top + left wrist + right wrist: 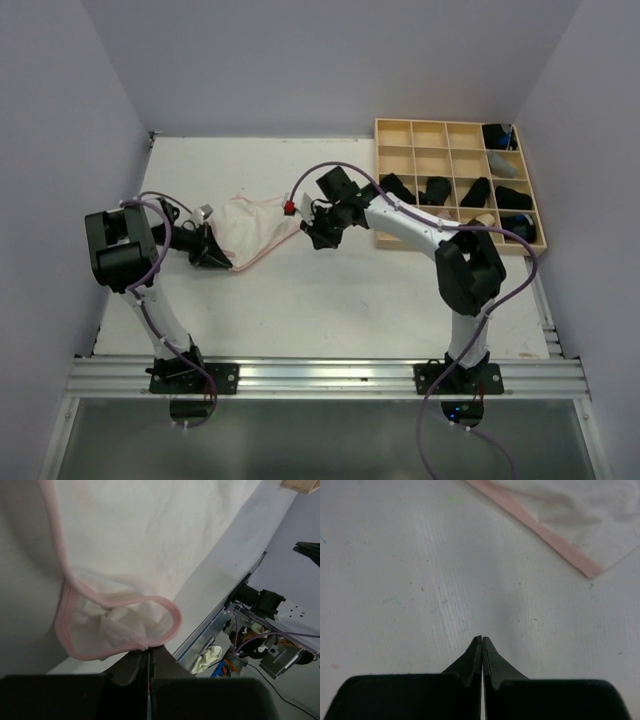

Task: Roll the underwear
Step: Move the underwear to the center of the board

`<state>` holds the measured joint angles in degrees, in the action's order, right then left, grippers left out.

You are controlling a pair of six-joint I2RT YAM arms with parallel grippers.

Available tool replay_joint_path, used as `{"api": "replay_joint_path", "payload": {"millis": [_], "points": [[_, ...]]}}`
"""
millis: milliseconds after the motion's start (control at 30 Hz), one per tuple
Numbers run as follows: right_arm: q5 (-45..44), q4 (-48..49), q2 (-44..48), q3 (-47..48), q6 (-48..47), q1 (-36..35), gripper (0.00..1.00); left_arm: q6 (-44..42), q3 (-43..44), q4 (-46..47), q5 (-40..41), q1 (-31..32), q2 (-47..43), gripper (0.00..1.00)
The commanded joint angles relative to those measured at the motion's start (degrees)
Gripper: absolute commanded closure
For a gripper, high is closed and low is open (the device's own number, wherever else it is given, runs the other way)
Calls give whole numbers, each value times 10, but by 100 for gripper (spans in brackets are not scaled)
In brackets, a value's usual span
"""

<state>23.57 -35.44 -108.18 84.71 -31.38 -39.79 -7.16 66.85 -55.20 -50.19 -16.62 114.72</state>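
Observation:
A whitish underwear (248, 226) with pink edging lies spread on the white table between the two arms. My left gripper (227, 263) is at its near left corner. In the left wrist view the left gripper (149, 650) is shut, with the pink hem (170, 611) looping straight off its tips, pinched there. My right gripper (309, 238) hovers just right of the cloth. In the right wrist view the right gripper (482, 639) is shut and empty over bare table, and a pink edge (545, 535) lies ahead to its right. Several black underwear rolls (437, 188) sit in the tray.
A pale wooden grid tray (380, 185) stands at the back right of the table, with a blue and black item (497, 135) in its far corner cell. An aluminium rail (320, 375) runs along the near table edge. Grey walls close in on the left, back and right.

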Motion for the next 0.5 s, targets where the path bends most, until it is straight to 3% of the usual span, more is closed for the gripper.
{"api": "replay_joint_path", "payload": {"millis": [0,233,367,467], "points": [[13,0,-39,91,76,5,100,-34,22,-25,25,-8,-26,100],[79,31,-166,278,206,5,83,-90,62,-36,87,18,-26,100],[117,87,-239,322,250,0,74,-112,64,-52,99,21,2,100],[131,117,-272,342,261,-5,60,-127,65,-58,99,21,16,100]]}}
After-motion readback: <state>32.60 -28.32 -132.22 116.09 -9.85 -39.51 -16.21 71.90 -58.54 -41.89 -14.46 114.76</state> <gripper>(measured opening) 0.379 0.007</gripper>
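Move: The underwear lies spread with its middle about 15 cm to the left of my right hand, 4 cm ahead and 8 cm lower; its near right corner is only some 5 cm left and 5 cm ahead. The nearest black roll stands roughly 20 cm to the right and 14 cm ahead of my right hand. From my left hand, already pinching the near left corner, the middle is about 9 cm ahead, 5 cm right and 2 cm lower. I swing my shut, empty right hand left and forward, some 14 cm in all, across to above the underwear's right part. It rises about 3 cm and starts sinking again, tipping the fingers up roughly 20 degrees while they open to a bit over a third. My left hand keeps its pinch, easing about 1.5 cm left and turning some 10 degrees clockwise. ##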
